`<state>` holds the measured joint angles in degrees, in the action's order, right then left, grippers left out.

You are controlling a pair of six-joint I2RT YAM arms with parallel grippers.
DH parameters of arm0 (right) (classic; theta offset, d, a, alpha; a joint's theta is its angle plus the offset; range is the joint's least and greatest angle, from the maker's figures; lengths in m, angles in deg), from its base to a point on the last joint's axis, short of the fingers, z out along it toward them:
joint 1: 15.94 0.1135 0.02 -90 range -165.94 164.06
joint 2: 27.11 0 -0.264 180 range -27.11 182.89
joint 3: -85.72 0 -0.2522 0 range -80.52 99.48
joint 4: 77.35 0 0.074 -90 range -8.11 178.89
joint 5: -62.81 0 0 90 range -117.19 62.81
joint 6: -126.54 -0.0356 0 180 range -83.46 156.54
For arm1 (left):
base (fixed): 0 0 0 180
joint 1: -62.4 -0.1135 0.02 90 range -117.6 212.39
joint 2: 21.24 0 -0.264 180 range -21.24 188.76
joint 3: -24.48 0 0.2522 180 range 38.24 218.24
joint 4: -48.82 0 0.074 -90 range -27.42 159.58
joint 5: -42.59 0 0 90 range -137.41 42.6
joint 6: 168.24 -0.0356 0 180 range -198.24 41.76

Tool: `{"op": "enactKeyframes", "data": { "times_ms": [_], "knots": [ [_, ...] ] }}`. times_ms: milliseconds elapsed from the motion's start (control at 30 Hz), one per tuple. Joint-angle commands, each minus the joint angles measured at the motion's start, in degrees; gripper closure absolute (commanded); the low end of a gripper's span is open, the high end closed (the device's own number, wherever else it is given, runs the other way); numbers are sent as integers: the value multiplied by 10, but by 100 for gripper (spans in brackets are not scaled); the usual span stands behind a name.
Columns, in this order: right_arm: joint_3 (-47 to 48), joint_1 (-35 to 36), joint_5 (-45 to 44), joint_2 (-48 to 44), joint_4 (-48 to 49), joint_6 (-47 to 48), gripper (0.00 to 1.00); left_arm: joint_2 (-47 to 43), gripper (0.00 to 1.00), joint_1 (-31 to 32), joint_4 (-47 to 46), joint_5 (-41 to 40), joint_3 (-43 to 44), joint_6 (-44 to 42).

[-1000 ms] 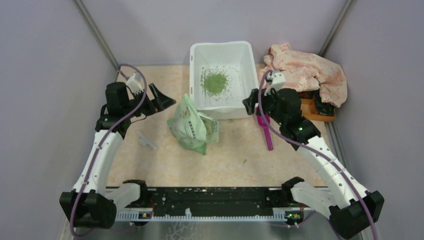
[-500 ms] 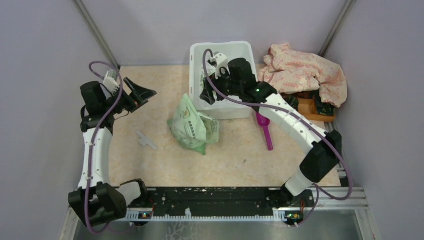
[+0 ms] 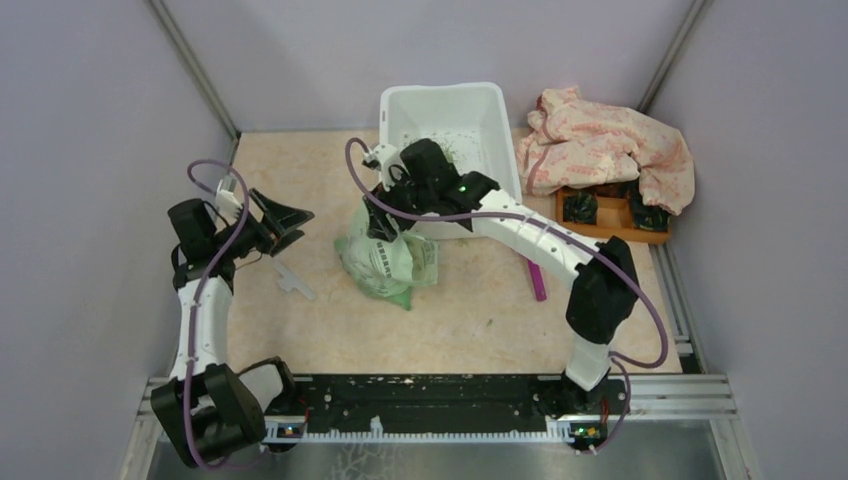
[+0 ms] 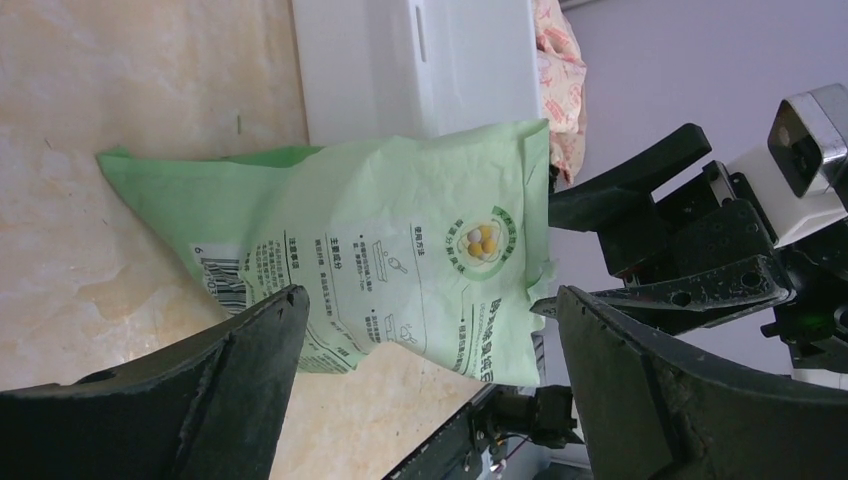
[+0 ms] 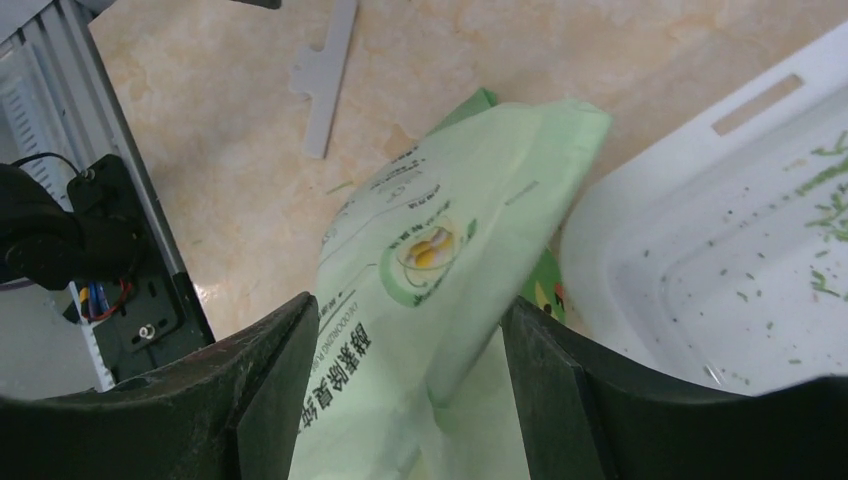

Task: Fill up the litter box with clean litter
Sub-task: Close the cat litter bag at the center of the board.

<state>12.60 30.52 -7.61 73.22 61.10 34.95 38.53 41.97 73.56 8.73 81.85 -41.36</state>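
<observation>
The white litter box (image 3: 440,105) stands at the back of the table, with my right arm crossing its near half. Clean litter shows as green granules (image 5: 826,178) strewn on its floor; the pile is hidden under the arm in the top view. A green-and-white bag (image 3: 387,258) stands in front of the box. My right gripper (image 5: 410,305) is open and straddles the bag's top edge (image 5: 470,230), its jaws either side. Left of the bag, my left gripper (image 3: 287,214) is wide open, faces the bag (image 4: 400,240) and holds nothing.
A magenta scoop (image 3: 538,281) lies right of the bag, partly under the right arm. A grey plastic clip (image 3: 293,279) lies on the table near the left gripper. A pink cloth (image 3: 610,145) drapes over a wooden tray (image 3: 612,213) at the right.
My right arm has swung left from beside the box, across it, down to the bag's top. The left arm has pulled back a little toward the near left.
</observation>
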Motion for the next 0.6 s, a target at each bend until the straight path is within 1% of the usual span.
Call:
{"op": "enactKeyframes", "data": {
  "times_ms": [0,133,167,200,267,300,433,567],
  "knots": [
    [56,23,-3,25,-4,13,33,-12,1,-5,-41,33,-17,4],
    [108,43,-53,67,-53,31,39,-25,1,-5,-48,33,-23,11],
    [117,46,-65,72,-57,31,45,-27,1,-5,-48,35,-23,12],
    [122,48,-76,76,-58,30,56,-30,1,-4,-48,36,-23,13],
    [131,48,-92,79,-55,24,90,-38,1,-5,-42,38,-23,14],
    [139,48,-98,81,-55,24,100,-43,1,-4,-40,37,-24,14],
    [179,54,-92,76,-65,40,100,-62,1,-4,-38,38,-35,18],
    [275,63,-67,80,-136,63,100,-83,1,-5,-29,38,-37,19]
  ]
}}
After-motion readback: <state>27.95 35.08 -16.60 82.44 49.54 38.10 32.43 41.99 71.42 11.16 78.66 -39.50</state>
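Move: The cat litter bag's top edge, where I want to grip it, is about 3 cm to the left of my right hand, level with it fore and aft, and 2 cm lower. The litter box's middle is some 15 cm ahead and 13 cm to the right, and the grey scraper about 20 cm left and 10 cm back, both low on the table. From my left hand that edge is roughly 12 cm to the right and 1 cm ahead, slightly lower. I ease my right hand about 3 cm left and 2 cm down over the cat litter bag's top, tipping the fingers some 10 degrees further down. There I close them from about two-thirds open, pinching the top edge, and then rise 1–2 cm with it held. My empty left hand, still wide open, backs off about 2 cm. ##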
